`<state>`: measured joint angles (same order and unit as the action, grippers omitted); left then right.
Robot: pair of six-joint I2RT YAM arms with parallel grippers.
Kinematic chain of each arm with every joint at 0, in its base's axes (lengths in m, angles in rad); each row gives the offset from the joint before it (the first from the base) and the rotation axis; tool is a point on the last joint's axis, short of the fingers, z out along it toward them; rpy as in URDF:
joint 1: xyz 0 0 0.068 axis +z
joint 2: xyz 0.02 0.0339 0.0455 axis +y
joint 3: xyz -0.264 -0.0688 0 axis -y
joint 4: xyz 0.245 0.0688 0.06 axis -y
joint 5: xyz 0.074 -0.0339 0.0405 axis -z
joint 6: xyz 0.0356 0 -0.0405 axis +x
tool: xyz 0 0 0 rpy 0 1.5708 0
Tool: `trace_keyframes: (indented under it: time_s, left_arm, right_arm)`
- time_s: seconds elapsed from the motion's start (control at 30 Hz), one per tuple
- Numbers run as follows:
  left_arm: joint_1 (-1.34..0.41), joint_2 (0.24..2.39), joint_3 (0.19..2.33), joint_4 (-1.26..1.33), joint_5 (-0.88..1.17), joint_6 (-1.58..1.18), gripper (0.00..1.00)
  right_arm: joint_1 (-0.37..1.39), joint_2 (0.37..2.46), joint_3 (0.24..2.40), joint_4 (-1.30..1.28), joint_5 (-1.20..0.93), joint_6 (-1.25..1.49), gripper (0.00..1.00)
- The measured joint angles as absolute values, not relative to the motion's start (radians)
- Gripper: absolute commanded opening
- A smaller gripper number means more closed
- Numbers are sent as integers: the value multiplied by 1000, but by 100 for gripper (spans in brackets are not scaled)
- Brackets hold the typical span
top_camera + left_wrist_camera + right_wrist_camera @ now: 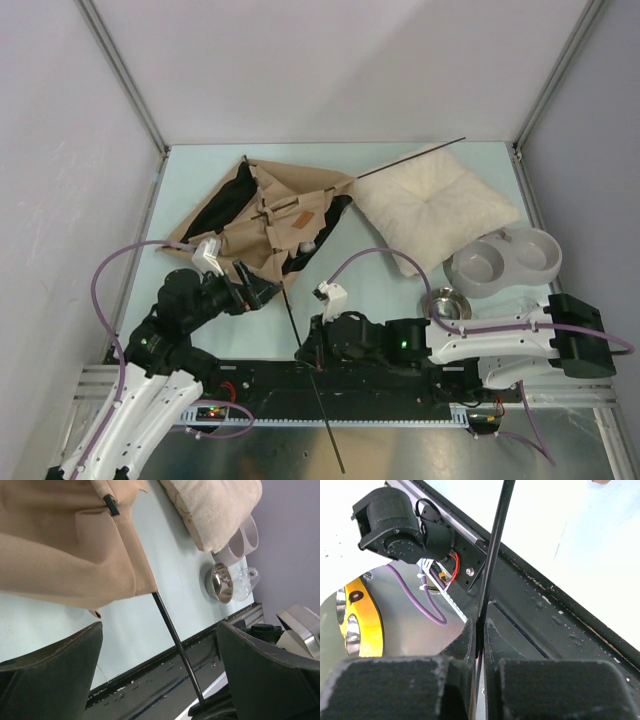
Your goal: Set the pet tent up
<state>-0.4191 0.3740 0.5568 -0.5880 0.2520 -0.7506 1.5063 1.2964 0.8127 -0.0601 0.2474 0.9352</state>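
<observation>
The pet tent lies collapsed and flat at the back left of the table, tan fabric with a brown label and dark lining. A thin black pole runs from its near hem over the table's front edge. My right gripper is shut on this pole, which is pinched between the fingertips of the right gripper. My left gripper stands wide open by the tent's near hem. In the left wrist view the tan fabric and the pole lie beyond the left gripper, untouched.
A fluffy cream pillow lies at the back right, with a second black pole slanting out behind it. A grey double bowl and a steel bowl sit near my right arm. A black rail borders the front.
</observation>
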Motion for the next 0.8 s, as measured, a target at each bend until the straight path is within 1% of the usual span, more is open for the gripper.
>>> trace_keyframes:
  time_s: [0.13, 0.2, 0.4, 0.5, 0.63, 0.7, 0.8]
  left_arm:
    - [-439, 395, 557, -583, 271, -751, 98]
    - [-451, 406, 555, -569, 276, -752, 93]
    - [-490, 413, 471, -444, 292, -806, 67]
    - [-535, 413, 415, -402, 290, -844, 56]
    - [-603, 413, 390, -366, 273, -876, 39]
    - [-630, 413, 389, -353, 256, -890, 29]
    - [-653, 414, 375, -352, 208, -899, 11]
  right_arm:
    - [1487, 1291, 819, -78, 252, 950, 0]
    - [1481, 1291, 820, -83, 254, 953, 0]
    - [1480, 1297, 821, -76, 258, 966, 0]
    - [1482, 1317, 825, -52, 269, 968, 0]
    - [1487, 1361, 832, -10, 288, 968, 0]
    - [1489, 1383, 837, 4, 294, 968, 0]
    - [1497, 1426, 844, 36, 309, 968, 0]
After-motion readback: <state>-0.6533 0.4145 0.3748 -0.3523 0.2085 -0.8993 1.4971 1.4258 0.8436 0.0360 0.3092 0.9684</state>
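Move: The bare stretch of tent pole that the open left gripper is after lies about 6 cm to its right, 3 cm back and 3 cm below. The tent corner the pole comes out of is some 4 cm right, level fore and aft, 5 cm down; the tent's label is about 13 cm ahead, 9 cm right and 10 cm lower. From the right hand, already gripping the pole, that stretch is roughly 10 cm ahead, 2 cm left and 1 cm up, the corner 13 cm ahead, 4 cm left and level. The tent pole gets a second grip just outside the tent corner: the left hand swings about 5 cm right, sinking nearly 4 cm and easing back slightly, and closes its wide-open fingers around the rod. Meanwhile the right hand keeps its pinch nearer the front edge and carries the pole first a little forward, then about 3 cm left and slightly down towards the left gripper. ##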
